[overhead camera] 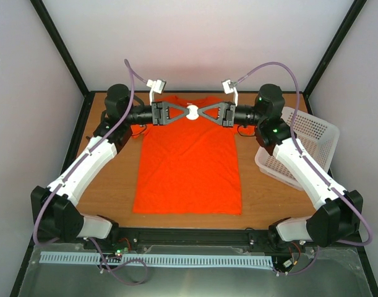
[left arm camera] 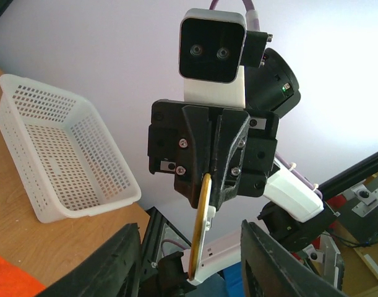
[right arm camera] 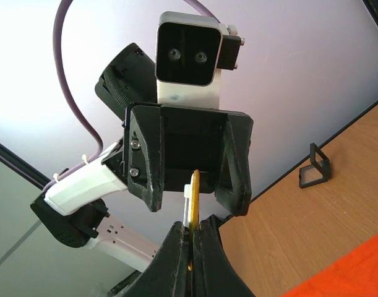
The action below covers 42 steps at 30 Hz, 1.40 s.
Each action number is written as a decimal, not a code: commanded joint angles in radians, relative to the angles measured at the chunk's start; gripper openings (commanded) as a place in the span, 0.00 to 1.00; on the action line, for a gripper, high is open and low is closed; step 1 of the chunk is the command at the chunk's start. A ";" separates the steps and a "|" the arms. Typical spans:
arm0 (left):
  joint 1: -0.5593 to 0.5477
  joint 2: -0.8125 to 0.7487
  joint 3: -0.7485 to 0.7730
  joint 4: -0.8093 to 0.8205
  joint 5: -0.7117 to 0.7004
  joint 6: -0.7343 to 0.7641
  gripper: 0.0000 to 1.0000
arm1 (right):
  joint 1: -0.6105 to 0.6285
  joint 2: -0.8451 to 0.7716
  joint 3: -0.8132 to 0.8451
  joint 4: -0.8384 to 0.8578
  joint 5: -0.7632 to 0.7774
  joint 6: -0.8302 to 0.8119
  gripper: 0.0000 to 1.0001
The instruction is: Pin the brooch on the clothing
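Observation:
The orange clothing (overhead camera: pixel 189 161) lies flat on the table, collar at the far end. Above the collar my two grippers point at each other, tip to tip. Between them is the brooch (overhead camera: pixel 192 112), a small round disc. In the right wrist view my right gripper (right arm camera: pixel 192 247) is shut on the brooch (right arm camera: pixel 193 198), a thin golden edge with a white back part. In the left wrist view the brooch (left arm camera: pixel 204 216) hangs edge-on between my left gripper's (left arm camera: pixel 189 263) spread fingers (left arm camera: pixel 108 266), with a gap on each side. A corner of the clothing (left arm camera: pixel 9 278) shows below.
A white perforated basket (overhead camera: pixel 300 142) stands at the table's right side, beside the right arm; the basket (left arm camera: pixel 59 154) is empty. A small black open square frame (right arm camera: pixel 315 166) sits on the bare wood past the shirt. Black frame posts and white walls enclose the table.

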 commanded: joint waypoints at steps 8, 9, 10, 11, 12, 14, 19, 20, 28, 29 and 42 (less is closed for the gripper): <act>-0.005 0.019 0.059 -0.034 0.015 0.011 0.17 | -0.009 0.010 0.007 0.062 0.001 0.068 0.03; -0.006 0.019 0.063 -0.042 0.010 0.012 0.10 | -0.009 0.013 0.011 0.060 0.002 0.070 0.03; -0.005 0.017 0.066 -0.049 0.002 0.021 0.07 | -0.009 0.016 0.018 0.050 0.007 0.072 0.03; -0.005 0.013 0.072 -0.062 -0.018 0.037 0.04 | -0.009 0.022 0.028 0.029 0.012 0.069 0.04; -0.005 0.005 0.078 -0.076 -0.035 0.058 0.01 | -0.009 0.028 0.042 -0.002 0.016 0.064 0.06; -0.007 -0.014 0.100 -0.131 -0.096 0.127 0.01 | -0.007 0.043 0.061 -0.019 -0.004 0.074 0.19; -0.007 -0.041 0.118 -0.189 -0.155 0.217 0.01 | 0.000 0.076 0.079 -0.009 -0.033 0.096 0.36; -0.007 -0.038 0.121 -0.194 -0.150 0.220 0.01 | 0.000 0.081 0.081 -0.001 -0.033 0.104 0.36; -0.008 -0.041 0.139 -0.224 -0.171 0.265 0.01 | 0.002 0.140 0.083 0.143 -0.039 0.258 0.35; -0.008 -0.041 0.145 -0.233 -0.175 0.275 0.01 | 0.003 0.147 0.087 0.155 -0.042 0.274 0.35; -0.015 -0.061 0.171 -0.284 -0.193 0.409 0.01 | 0.019 0.208 0.149 0.129 -0.043 0.300 0.43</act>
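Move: Between the fingertips of the two facing hands hangs the brooch, pinched by the right hand: about 1 cm to the right of the left hand's point, inside its half-open fingers, and about 1 cm to the left of the right hand's. The clothing lies some 40 cm below both, its middle about 9 cm farther out than the left hand and 1 cm to its right. From the right hand the white basket stands roughly 42 cm to the right, 10 cm farther out and 36 cm down. Taking the brooch over in mid-air, the left hand closes its fingers on it while nearly still; only then do the right fingers open, to not quite half. Both hands then go forward, the left some 2 cm while rising 1.5 cm, rolling its forward side up and swinging its tips forward. The right goes about 3.5 cm forward and 2 cm left, rolling its forward side down some 15 degrees, open fingers still around the brooch. ##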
